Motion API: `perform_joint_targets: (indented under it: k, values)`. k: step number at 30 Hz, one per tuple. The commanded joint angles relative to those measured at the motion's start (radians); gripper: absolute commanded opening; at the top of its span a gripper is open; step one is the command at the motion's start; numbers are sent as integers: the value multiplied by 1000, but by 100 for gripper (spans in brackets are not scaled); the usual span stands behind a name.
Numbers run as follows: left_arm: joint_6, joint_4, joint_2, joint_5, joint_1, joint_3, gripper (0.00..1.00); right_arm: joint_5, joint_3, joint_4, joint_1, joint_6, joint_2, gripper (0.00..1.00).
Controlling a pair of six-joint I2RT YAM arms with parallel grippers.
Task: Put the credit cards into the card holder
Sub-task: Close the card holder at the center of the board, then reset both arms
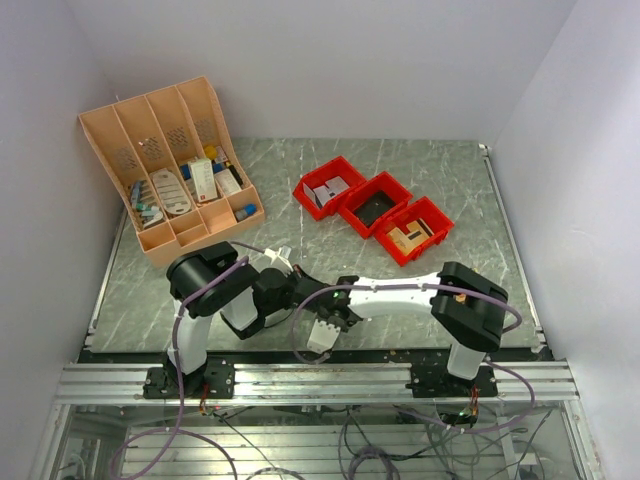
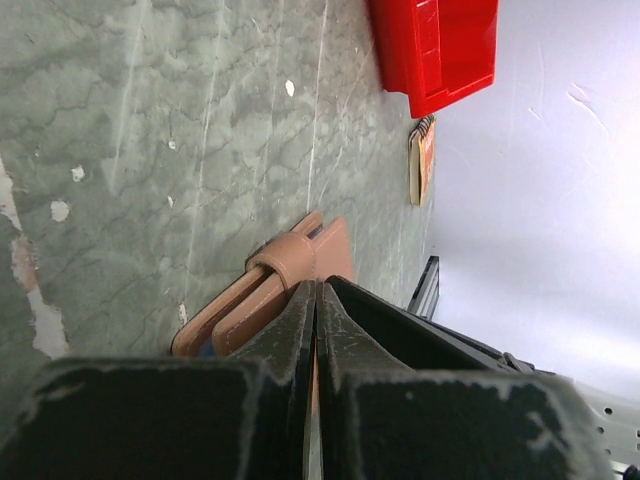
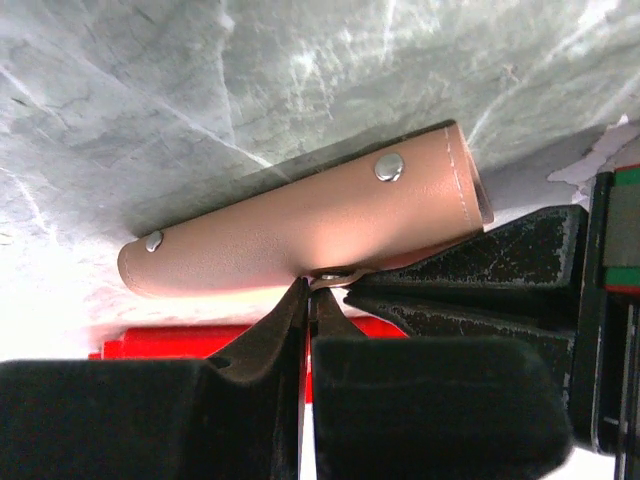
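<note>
The card holder [image 2: 262, 292] is a tan leather wallet held just above the marble table. In the right wrist view the card holder [image 3: 300, 225] bulges into a curve and shows two metal snaps. My left gripper [image 2: 316, 286] is shut on a thin flap of it. My right gripper [image 3: 312, 287] is shut on its lower edge at a metal snap ring. Both wrists meet near the table's front centre [image 1: 315, 300], hiding the holder from above. Pale card-like pieces [image 1: 328, 190] lie in the leftmost red bin. I cannot tell whether they are the credit cards.
Three red bins [image 1: 375, 208] sit in a diagonal row at the back right. An orange-tan slotted rack [image 1: 170, 170] holding small items stands at the back left. A thin tan flat thing [image 2: 421, 160] lies on the table beyond a red bin [image 2: 440, 45].
</note>
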Motion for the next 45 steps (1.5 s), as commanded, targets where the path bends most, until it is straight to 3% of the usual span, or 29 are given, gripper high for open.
perform_joint_targets:
  k: [1,10,16,21,28,32,34,37,40,41,45]
  values:
    - [58,-213,58,110,-20,-44,7,-316,-48,-85,80,-17,137,0]
    - [65,-198,47,101,-14,-54,7,-321,57,-93,59,101,162,0]
    - [50,-117,23,83,30,-84,10,-396,131,-142,-57,158,35,18]
    - [95,-200,-106,60,52,-63,15,-466,122,-158,-147,199,-80,30]
    - [241,-503,-414,-15,55,11,36,-635,160,-142,-308,397,-218,43]
    - [391,-819,-679,-128,54,82,43,-808,220,-124,-494,587,-283,45]
    - [487,-989,-804,-200,54,142,53,-911,227,-94,-610,668,-323,49]
    - [624,-1182,-954,-294,55,240,76,-1031,222,17,-792,802,-395,64]
    - [730,-1355,-1038,-386,62,359,100,-1077,229,186,-955,1006,-467,94]
    - [755,-1393,-1053,-403,69,403,98,-1045,281,206,-986,1115,-457,99]
    - [823,-1549,-1035,-392,89,633,98,-993,464,217,-1112,1414,-393,100]
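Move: The card holder lies folded right under both closed grippers, whose tips meet at the strap on its outer edge; its middle is some 3 cm back of either hand, level sideways and about 1 cm below. From the right hand, the right red box stands roughly 13 cm ahead and 20 cm to the right, the middle red box 20 cm ahead and 11 cm right, and the left red box 24 cm straight ahead, all at about hand height. Keep both grippers at the holder's strap a moment longer, then open them, come free and back off upward, slowly at first. Raise the left about 27 cm, drifting left and rolling it as it opens wide. Lift the right about 25 cm while carrying it forward and to the right over the red boxes, swinging it clockwise until its wide-open fingers point forward-left and somewhat down. ##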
